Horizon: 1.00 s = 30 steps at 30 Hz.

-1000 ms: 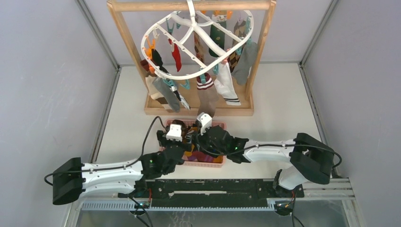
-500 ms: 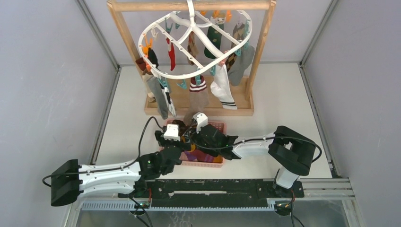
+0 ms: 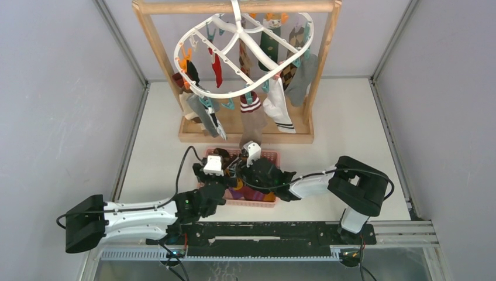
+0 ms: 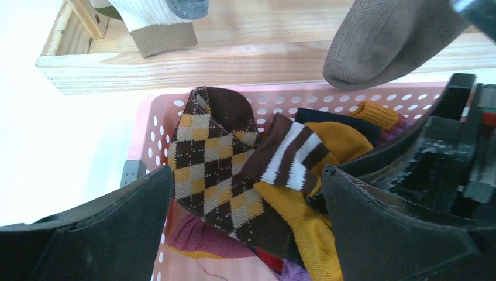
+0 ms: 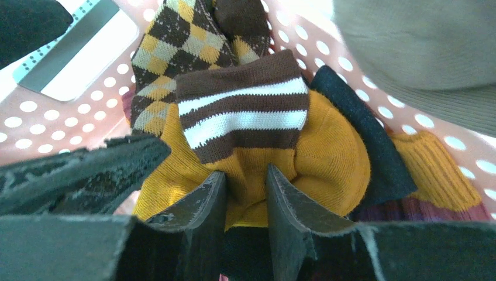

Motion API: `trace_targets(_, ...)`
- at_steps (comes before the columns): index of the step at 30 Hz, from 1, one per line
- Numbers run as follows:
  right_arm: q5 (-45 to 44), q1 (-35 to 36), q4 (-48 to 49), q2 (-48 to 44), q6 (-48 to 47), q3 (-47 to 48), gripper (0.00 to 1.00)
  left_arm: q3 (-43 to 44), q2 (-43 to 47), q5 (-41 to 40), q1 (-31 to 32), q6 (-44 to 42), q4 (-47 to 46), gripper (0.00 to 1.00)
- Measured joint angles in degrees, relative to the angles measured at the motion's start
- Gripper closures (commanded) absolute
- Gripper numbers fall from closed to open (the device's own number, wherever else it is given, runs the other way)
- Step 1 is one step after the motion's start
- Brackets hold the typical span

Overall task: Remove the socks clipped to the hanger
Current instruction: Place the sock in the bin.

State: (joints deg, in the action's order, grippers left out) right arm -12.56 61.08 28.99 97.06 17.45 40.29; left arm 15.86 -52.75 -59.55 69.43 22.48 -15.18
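The white ring hanger (image 3: pixel 245 91) hangs from the wooden frame, with several socks (image 3: pixel 278 105) clipped round it. Only my right gripper is down in the pink basket (image 3: pixel 270 157). My right gripper (image 5: pixel 245 175) is closing on a mustard sock (image 5: pixel 327 152) with a brown and white striped cuff; a fold of its fabric lies between the jaws. My left gripper (image 4: pixel 245 175) stands wide open over an argyle sock (image 4: pixel 210 158) and grips nothing. In the top view, the left gripper (image 3: pixel 219 178) and right gripper (image 3: pixel 243 178) sit side by side.
The wooden frame stand (image 3: pixel 245 137) rises just behind the basket. A grey-brown sock (image 4: pixel 386 41) hangs low over the basket's far rim. Red, purple and black socks lie loose in the basket. Grey walls close in the table on both sides.
The right jaws have narrowed onto the mustard sock in the basket. The right arm's elbow has folded in to the left. The hanger swayed left and came back. The left arm barely moved.
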Motion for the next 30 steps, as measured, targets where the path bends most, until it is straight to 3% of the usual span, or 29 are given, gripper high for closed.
trace_targets(8, -0.04, -0.33, 0.98, -3.74, 0.5, -4.13, 0.59, 0.0, -1.55, -0.39, 0.0, 0.02, -0.87, 0.0)
trace_targets(16, 0.33, 0.2, 0.31, -6.58, 0.46, -5.88, 0.48, 0.0, 0.79, -1.38, 0.0, 0.33, -0.07, 0.0)
trace_targets(30, -1.29, 5.55, -4.79, -20.13, -0.31, -7.93, 0.35, 0.13, 3.98, -4.9, 0.11, 3.56, 10.05, 0.0)
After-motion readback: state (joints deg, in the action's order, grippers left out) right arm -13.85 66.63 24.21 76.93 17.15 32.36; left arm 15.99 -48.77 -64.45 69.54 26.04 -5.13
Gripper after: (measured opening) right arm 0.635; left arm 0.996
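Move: The yellow sock with the brown-and-white cuff already lies in the bin, practically at the right fingertips and only about 1 cm below them. The argyle sock is roughly 6 cm to the left and 2 cm farther out, some 2 cm lower; the hanging grey-brown sock's toe is about 8 cm ahead, 4 cm right and 7 cm up. From the left hand, the yellow sock lies some 6 cm right, 3 cm ahead and 8 cm below. The yellow sock is left in the bin: the part-closed right fingers, still down at its folds, first shift about 2 cm right at the same height, then draw back and rise away, ending some 6 cm higher and 5 cm back while they open well wider and come free. The empty left hand, wide open, eases about 3 cm left, away from that sock. ##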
